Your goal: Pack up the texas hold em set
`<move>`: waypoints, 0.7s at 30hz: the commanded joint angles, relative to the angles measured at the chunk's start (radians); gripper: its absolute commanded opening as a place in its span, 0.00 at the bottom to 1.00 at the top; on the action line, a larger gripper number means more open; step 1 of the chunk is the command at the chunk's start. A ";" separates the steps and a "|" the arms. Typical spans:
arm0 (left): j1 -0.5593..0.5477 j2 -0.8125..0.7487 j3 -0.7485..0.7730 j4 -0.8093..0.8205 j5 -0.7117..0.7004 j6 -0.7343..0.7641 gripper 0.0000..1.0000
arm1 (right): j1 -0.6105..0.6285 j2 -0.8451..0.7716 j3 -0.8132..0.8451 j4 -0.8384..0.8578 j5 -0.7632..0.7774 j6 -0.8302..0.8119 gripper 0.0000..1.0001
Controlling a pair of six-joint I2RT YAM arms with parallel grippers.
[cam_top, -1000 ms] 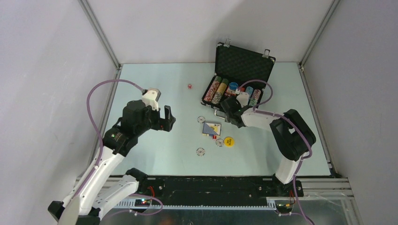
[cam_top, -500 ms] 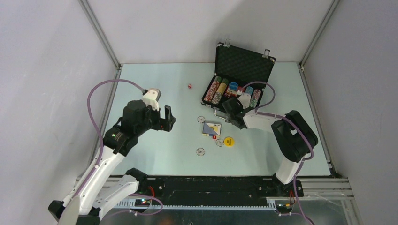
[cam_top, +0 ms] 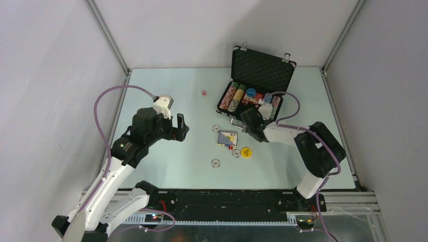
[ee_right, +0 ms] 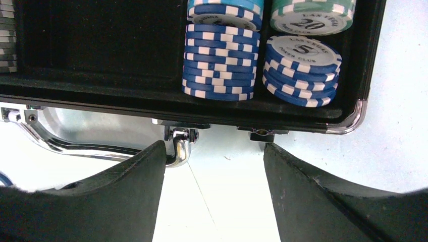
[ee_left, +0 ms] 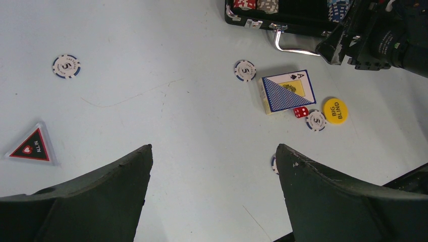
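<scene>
The black briefcase (cam_top: 262,68) of the texas hold em set lies open at the back right, with rows of chips (cam_top: 233,97) and a blue disc (cam_top: 251,92) in its tray. Blue chip stacks (ee_right: 222,60) fill its near corner. My right gripper (cam_top: 247,121) (ee_right: 214,146) hangs open and empty just in front of the silver handle (ee_right: 101,146). A card deck (cam_top: 228,138) (ee_left: 287,92), a red die (ee_left: 301,112), a yellow disc (cam_top: 246,152) and loose chips (cam_top: 216,128) lie mid-table. My left gripper (cam_top: 179,126) (ee_left: 214,148) is open above bare table, left of them.
A dark triangular piece (ee_left: 33,146) and one more chip (ee_left: 66,66) lie left of the left gripper's view. Another red die (cam_top: 204,93) sits alone toward the back. A further chip (cam_top: 216,163) lies near the front. Grey walls and metal frame posts enclose the table.
My right gripper has barely moved, staying by the briefcase handle. The left arm has not moved.
</scene>
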 commanded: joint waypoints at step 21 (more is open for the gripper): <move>0.008 0.015 -0.011 0.025 -0.008 0.018 0.97 | 0.081 -0.221 -0.083 -0.403 -0.012 0.083 0.76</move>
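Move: My empty right hand is low at the open case's near edge. The handle's right end lies about 2 cm to its left, against my left finger, and the right latch some 2 cm ahead and 2 cm right. The big blind chip lies about 12 cm back and 6 cm left, the card deck 7 cm back and 14 cm left, both a little lower. From my left hand, the big blind chip is roughly 30 cm right, 3 cm back and 22 cm below. I ease my right hand back barely a centimetre beside the case handle, then draw it quickly away from the case, about 7 cm back in all and nearly level, towards the spot right of the big blind chip. My left finger comes free of the handle's right end; the fingers stay open and tip downward some 10 degrees. ##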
